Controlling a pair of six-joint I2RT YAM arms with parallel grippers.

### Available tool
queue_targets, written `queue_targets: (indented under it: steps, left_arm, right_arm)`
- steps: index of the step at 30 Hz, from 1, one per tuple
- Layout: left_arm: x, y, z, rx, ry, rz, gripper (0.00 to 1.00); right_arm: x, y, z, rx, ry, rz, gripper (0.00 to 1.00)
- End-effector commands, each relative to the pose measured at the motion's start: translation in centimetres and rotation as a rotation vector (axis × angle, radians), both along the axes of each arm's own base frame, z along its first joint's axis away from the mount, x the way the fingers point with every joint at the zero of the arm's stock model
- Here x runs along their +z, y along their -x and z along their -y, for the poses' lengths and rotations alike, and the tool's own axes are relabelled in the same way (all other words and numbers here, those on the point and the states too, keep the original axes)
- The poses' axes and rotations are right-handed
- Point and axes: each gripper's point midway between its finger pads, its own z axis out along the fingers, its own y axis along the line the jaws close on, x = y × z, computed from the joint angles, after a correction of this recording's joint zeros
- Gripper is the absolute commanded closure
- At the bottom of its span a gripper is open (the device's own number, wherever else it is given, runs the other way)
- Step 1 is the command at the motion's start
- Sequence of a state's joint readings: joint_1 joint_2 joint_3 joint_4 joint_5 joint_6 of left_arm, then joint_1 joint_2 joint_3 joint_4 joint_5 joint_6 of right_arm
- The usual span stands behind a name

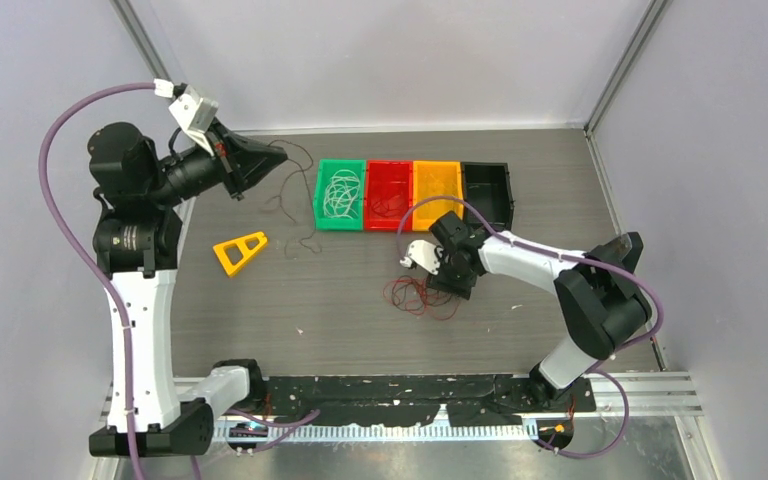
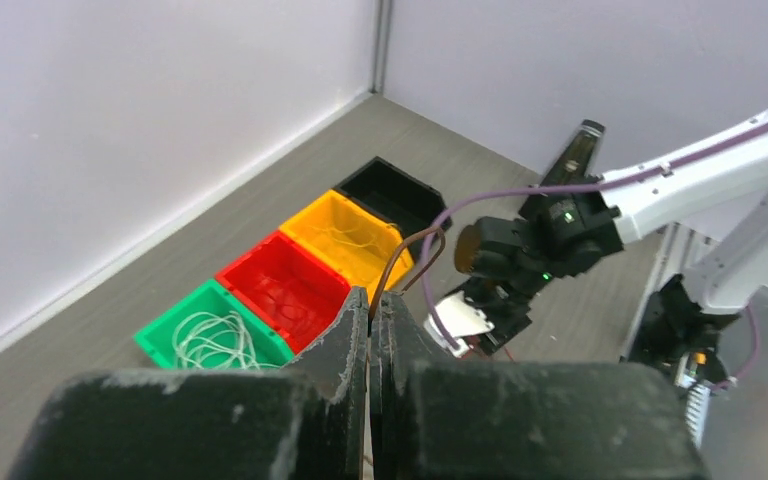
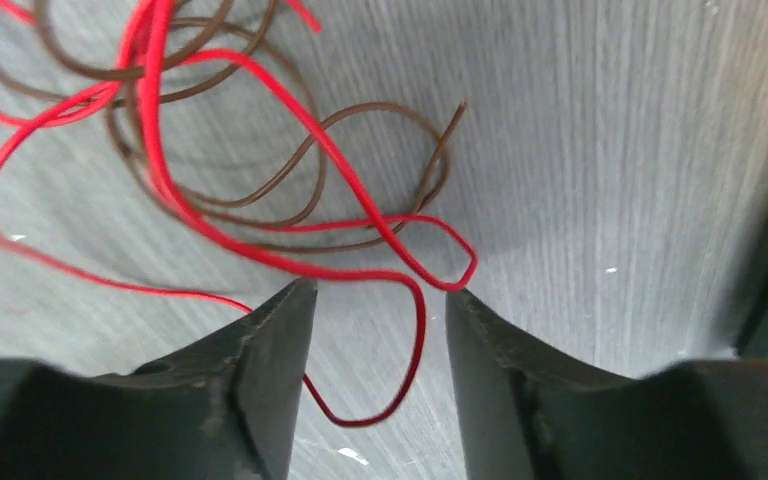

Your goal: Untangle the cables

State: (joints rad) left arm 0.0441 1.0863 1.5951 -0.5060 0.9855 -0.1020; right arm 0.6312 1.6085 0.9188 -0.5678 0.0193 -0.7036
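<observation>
My left gripper (image 1: 278, 157) is raised at the back left and shut on a dark brown cable (image 2: 421, 252). That cable pokes out past the fingertips and hangs in loose curls down to the table (image 1: 295, 215). In front of the bins lies a tangle of red and brown cables (image 1: 418, 297), with my right gripper (image 1: 442, 287) low over it. In the right wrist view that gripper (image 3: 380, 295) stands open. A loop of red cable (image 3: 418, 335) lies on the table between its fingers, and brown loops (image 3: 290, 190) lie just beyond.
A row of bins stands at the back: green (image 1: 321, 195) holding whitish wires, red (image 1: 388, 166), orange (image 1: 436, 168) and black (image 1: 487, 172). A yellow triangular piece (image 1: 239, 251) lies at the left. Grey walls close in the table on three sides.
</observation>
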Motion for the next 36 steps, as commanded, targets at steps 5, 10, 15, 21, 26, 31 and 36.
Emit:
queue_targets:
  steps: [5,10,15,21,26,31,36]
  left_arm:
    - [0.0,3.3,2.8,-0.124,0.107,-0.079,1.0]
    - [-9.8,2.2,1.2,-0.03,-0.071,-0.206,1.0]
    - [-23.3,3.4,-0.6,0.006,-0.345,-0.429,1.0]
    - [-32.8,6.6,3.0,-0.115,-0.376,-0.813,1.0]
    - [-35.7,9.0,6.1,-0.208,-0.416,-0.951,1.0]
    - [-38.8,8.6,7.3,-0.138,-0.368,-1.116,1.0]
    - [-40.7,8.0,8.0,-0.089,-0.358,-1.292,1.0]
  right_arm:
    - [9.5,1.0,-4.0,-0.01,-0.345,-0.07,0.18]
    - [13.7,0.6,-5.1,-0.006,-0.468,-0.035,0.11]
    - [15.7,1.6,-5.9,0.019,-0.543,-0.07,0.1]
    - [16.8,2.8,-7.9,0.091,-0.677,-0.083,0.07]
    - [16.2,4.5,-8.8,0.266,-0.69,0.073,0.05]
    - [14.3,8.6,-11.4,0.414,-0.68,0.094,0.02]
    - [13.1,10.9,-15.3,0.575,-0.707,0.203,0.02]
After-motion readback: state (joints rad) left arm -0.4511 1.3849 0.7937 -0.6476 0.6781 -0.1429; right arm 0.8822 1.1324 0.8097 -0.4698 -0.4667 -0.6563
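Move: The left hand holds the brown cable high up; the bare table near the front edge lies about 47 cm below it, some 10 cm back and 9 cm right. The green bin is roughly 26 cm ahead, 8 cm right and 45 cm below, the red tangle about level ahead, 28 cm right and 46 cm below. From the right hand, the red tangle lies about 10 cm left; the hanging brown cable's middle is some 38 cm left, 2 cm ahead and 25 cm higher. Down by about 40 cm, drifting back and right, the left hand lowers the pinched brown cable towards the front table, fingers kept shut and wrist tipping downward. The right hand spreads its half-open fingers to let go of the red strand, rises some 14 cm, then swings back and left past the tangle towards the brown cable, rolling its fingers to point leftward. ##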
